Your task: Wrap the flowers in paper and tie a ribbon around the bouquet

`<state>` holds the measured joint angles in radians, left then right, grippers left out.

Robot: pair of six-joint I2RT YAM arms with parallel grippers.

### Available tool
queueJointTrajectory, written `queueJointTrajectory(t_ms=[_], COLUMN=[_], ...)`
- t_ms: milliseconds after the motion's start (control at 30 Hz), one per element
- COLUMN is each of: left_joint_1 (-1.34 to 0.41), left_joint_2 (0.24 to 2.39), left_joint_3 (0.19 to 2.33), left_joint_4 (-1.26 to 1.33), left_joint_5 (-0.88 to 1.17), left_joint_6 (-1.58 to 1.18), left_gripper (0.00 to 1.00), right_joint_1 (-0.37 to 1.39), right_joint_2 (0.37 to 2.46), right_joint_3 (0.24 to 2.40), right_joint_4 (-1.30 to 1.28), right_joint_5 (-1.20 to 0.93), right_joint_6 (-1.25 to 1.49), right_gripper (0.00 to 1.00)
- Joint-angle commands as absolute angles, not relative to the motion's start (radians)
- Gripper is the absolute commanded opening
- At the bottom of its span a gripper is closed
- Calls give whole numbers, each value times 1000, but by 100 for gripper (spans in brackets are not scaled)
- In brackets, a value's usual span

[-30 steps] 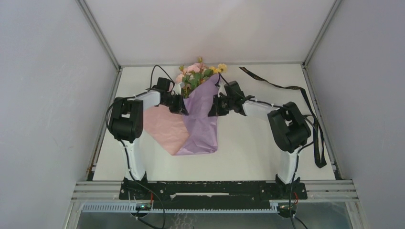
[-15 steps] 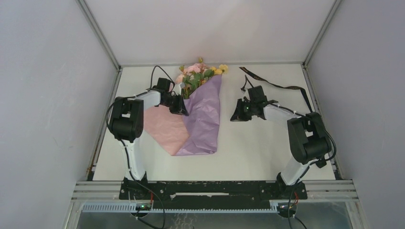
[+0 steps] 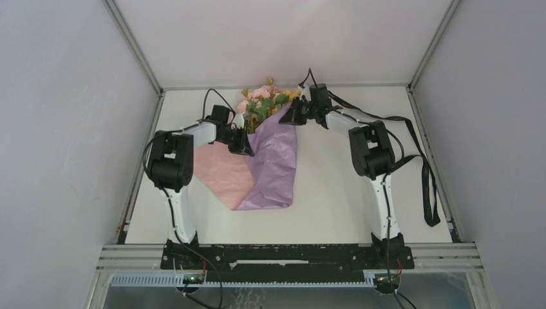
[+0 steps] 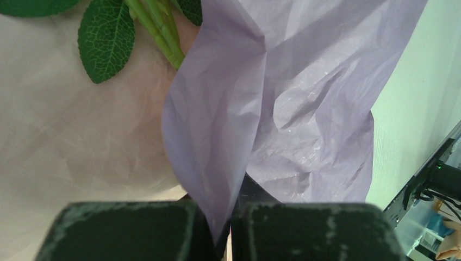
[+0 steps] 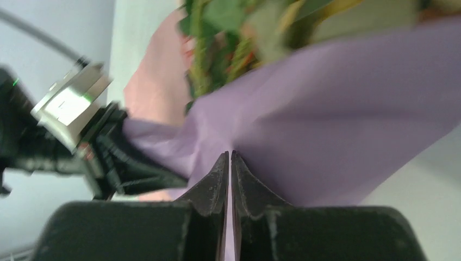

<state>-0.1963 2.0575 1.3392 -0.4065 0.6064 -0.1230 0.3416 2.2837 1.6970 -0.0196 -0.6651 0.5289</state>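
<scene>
The flowers (image 3: 263,100) lie at the far middle of the table on the paper (image 3: 273,167). The paper's lilac right half is folded over the stems, and its pale pink reverse (image 3: 222,170) is spread to the left. My left gripper (image 3: 241,145) is shut on a lilac fold (image 4: 217,136) just below the green stems (image 4: 157,32). My right gripper (image 3: 286,116) is shut, its tips (image 5: 229,155) against the paper's upper right part (image 5: 337,109) beside the blossoms (image 5: 244,32). Whether it pinches paper does not show. The dark ribbon (image 3: 427,187) trails down the table's right side.
The right arm's elbow (image 3: 368,149) stands over the table's middle right, with the ribbon's far end (image 3: 331,96) running behind it. White walls and metal posts close in the table on three sides. The left arm's wrist camera (image 5: 70,103) sits close beside the paper.
My right gripper left the paper's right edge, swung out to the right, then came up to the paper's far corner by the blossoms. The left gripper has kept its hold without moving.
</scene>
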Motion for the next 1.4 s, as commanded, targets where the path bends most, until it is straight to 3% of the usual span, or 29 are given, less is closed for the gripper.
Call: queueJointTrajectory(t_ms=[0,200,333,433,600,733,900,1200,1367], left_joint_1=[-202,-201,-201,-202,-201,-202,-201,-202,-201], left_joint_2=[2075,2082,2084,2082,2081,2079,2086,2087,2086], left_joint_3=[1352,1364,1367,1367,1364,1365,1372,1370,1370], left_joint_4=[-421,-436,-440,-439,-435,-431,-440,-443,-443], left_joint_5=[602,602,601,594,591,584,577,574,569], left_joint_6=[-108,-106,-104,-104,-107,-112,-118,-118,-115], left_gripper=[0,0,0,0,0,0,0,0,0], right_joint_1=[260,193,156,154,222,292,306,206,162], right_joint_2=[2412,2560,2556,2442,2166,2123,2246,2349,2386], right_joint_3=[1915,2215,2307,2246,1787,1565,1585,1721,1853], right_joint_4=[-80,-252,-336,-364,-174,-42,-10,-84,-230], right_joint_5=[-610,-458,-410,-404,-513,-605,-615,-428,-389], right_joint_6=[584,558,511,440,383,430,518,560,545], right_gripper=[11,11,10,11,13,13,11,9,9])
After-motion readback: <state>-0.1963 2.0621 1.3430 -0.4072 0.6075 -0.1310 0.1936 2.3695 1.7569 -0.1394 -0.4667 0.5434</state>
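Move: From the right hand, nearly shut above the purple paper, the paper's far right corner lies about 10 cm ahead, 5 cm to the right and 6 cm below. The flower heads are some 13 cm ahead and 6 cm left. The fold pinched by the left hand is about 9 cm back, 10 cm left and 7 cm lower. From the left hand that corner is roughly 19 cm ahead and 16 cm right, at about its height. Keep the left gripper still, pinching the purple fold. Sweep the nearly shut right fingers forward and right about 13 cm each way, turning some 20 degrees clockwise, then swing back and left, undoing most of that turn; sink low near the paper and stroke forward and right again, turning clockwise again, to finish over bare table beside the paper's right edge. ##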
